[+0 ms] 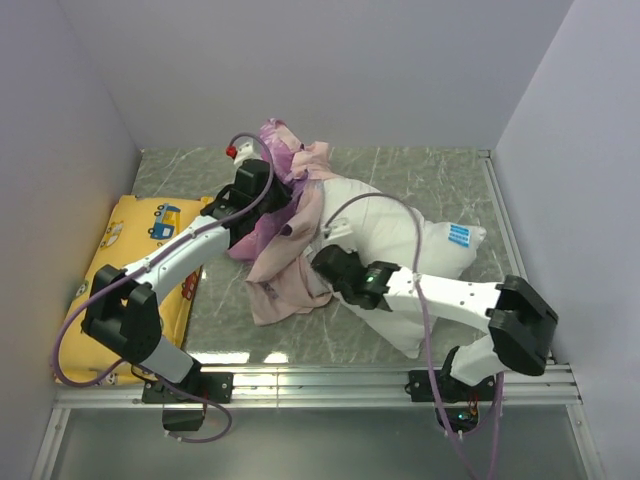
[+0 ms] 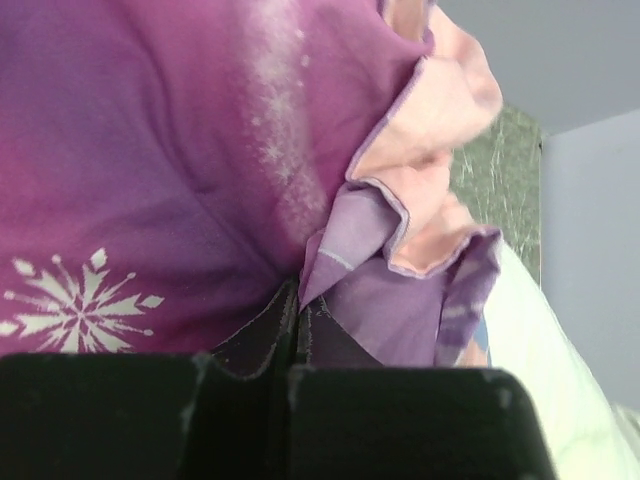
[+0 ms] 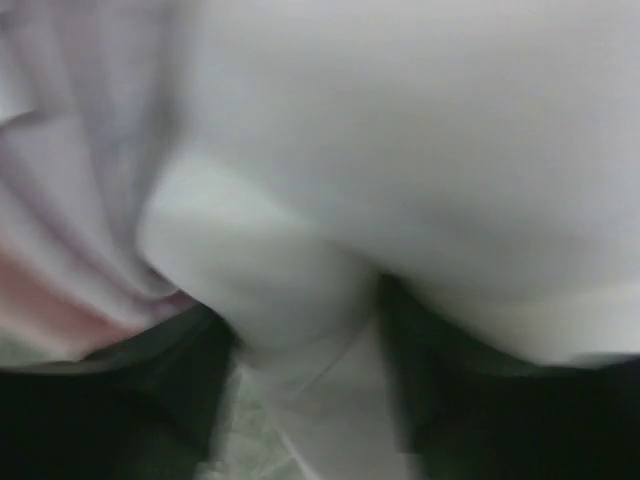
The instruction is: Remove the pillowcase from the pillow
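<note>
The purple-pink pillowcase (image 1: 283,205) lies bunched in the middle of the table, its paler pink inside (image 1: 288,285) spilling toward the front. My left gripper (image 1: 262,185) is shut on a fold of it. In the left wrist view the fingertips (image 2: 298,322) pinch the purple pillowcase (image 2: 150,150) with its white snowflake. The white pillow (image 1: 400,225) sticks out to the right, its blue-white tag (image 1: 458,235) at the far end. My right gripper (image 1: 325,262) presses into the pillow's near left part. A bulge of the pillow (image 3: 270,260) fills the gap of the right gripper (image 3: 305,335).
A yellow vehicle-print cushion (image 1: 130,255) lies along the left wall under my left arm. A small red cap (image 1: 232,152) sits on my left gripper. Walls close in left, back and right. A metal rail (image 1: 320,380) runs along the front edge.
</note>
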Available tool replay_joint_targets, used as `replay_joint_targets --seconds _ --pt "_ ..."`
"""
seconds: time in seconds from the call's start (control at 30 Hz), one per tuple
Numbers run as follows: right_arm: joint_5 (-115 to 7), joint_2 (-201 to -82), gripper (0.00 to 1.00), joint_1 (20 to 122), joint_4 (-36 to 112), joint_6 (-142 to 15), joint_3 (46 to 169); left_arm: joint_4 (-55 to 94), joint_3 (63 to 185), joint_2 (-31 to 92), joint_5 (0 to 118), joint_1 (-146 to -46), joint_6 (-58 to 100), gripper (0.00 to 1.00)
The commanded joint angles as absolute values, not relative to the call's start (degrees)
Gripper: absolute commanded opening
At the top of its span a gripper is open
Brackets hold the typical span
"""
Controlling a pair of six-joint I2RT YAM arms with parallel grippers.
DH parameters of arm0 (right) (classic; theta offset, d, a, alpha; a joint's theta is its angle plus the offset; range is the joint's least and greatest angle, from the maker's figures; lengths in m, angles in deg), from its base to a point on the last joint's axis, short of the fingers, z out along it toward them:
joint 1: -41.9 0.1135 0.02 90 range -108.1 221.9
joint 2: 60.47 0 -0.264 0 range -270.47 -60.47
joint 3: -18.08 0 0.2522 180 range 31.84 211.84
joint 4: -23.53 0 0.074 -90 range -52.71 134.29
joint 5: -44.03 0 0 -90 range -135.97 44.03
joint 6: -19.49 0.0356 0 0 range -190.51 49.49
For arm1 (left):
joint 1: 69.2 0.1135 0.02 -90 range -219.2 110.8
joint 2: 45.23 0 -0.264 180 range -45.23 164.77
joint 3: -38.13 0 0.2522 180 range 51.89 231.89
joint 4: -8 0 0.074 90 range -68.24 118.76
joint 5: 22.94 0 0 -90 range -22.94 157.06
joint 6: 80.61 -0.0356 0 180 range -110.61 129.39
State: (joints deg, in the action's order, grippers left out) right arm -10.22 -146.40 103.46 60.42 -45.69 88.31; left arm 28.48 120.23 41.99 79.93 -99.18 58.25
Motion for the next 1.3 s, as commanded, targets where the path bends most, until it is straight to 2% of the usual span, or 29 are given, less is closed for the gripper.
replay_joint_targets --seconds 0.0,0.07,0.1,0.17,0.2,0.3,0.5,0.6,0.7,0.83,1.07,1.27 --pt "-14.5 -140.74 0.29 96.23 55.31 -43.52 82.91 33.18 123.25 40.29 75.43 -100.05 55.53 0.05" --pt "-15.81 -138.62 0.0 93.69 55.74 -45.27 83.08 33.1 124.74 39.67 73.66 -100.4 54.4 0.12" --pt "-16.0 -138.08 0.0 93.23 56.09 -45.72 83.43 33.36 125.36 39.5 73.05 -100.66 53.95 0.28" --pt "-17.31 -135.64 0.0 92.01 56.18 -47.3 84.05 34.93 126.77 38.62 72.51 -101.62 52.46 0.47" --pt "-19.75 -134.57 0.0 90.43 55.92 -47.57 84.13 35.55 127.56 38.01 73.21 -102.07 52.11 0.63" --pt "-27.04 -130.27 0.0 86.48 54.34 -47.57 83.26 36.87 125.39 33.27 77.86 -103.39 51.84 0.78" --pt "-29.88 -128.5 0.0 82.51 56.27 -48.36 84.92 37.4 112.29 16.15 86.92 -103.48 55.87 0.81" --pt "-31.02 -127.97 0.0 81.54 56.62 -48.54 85.54 37.32 105.78 12.35 89.38 -103.48 58.95 0.81" --pt "-32.52 -127.09 0.0 81.01 56.62 -48.27 85.89 35.05 100.86 11.46 88.87 -102.78 61.33 0.87" --pt "-32.17 -126.74 0.0 80.84 57.76 -48.8 86.51 31.78 97.95 12.68 82.37 -99.8 64.31 0.89" --pt "-32.79 -125.51 0.0 80.13 57.85 -48.8 85.28 28.18 93.73 13.12 78.41 -95.67 67.48 0.9" --pt "-32.88 -124.63 0.0 79.7 58.55 -48.89 86.24 22.39 91.36 16.37 73.75 -92.32 68.71 0.86"
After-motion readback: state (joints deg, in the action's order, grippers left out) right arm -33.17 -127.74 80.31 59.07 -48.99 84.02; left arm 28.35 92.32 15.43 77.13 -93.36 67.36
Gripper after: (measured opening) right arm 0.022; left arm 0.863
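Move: My left hand still grips the purple end of the pillowcase. The near purple lobe I go for next lies about 10 cm back, 6 cm left and 13 cm lower, and the pink fold some 18 cm back, neither left nor right, 16 cm down. My right hand has a white pillow fold just 1 cm ahead, between half-closed fingers, with the pink fold 9 cm left and 3 cm back, and the purple lobe 15 cm left, 7 cm ahead. I shut my right fingers on the pillow fold and pull it about 7 cm right, 6 cm up and a little forward, rolling some 20 degrees left side up, then hold. Meanwhile my left hand opens wide, lets go of the pillowcase, lifts back about 11 cm, then swings left and drops some 12 cm towards the near purple lobe, fingers still open. ##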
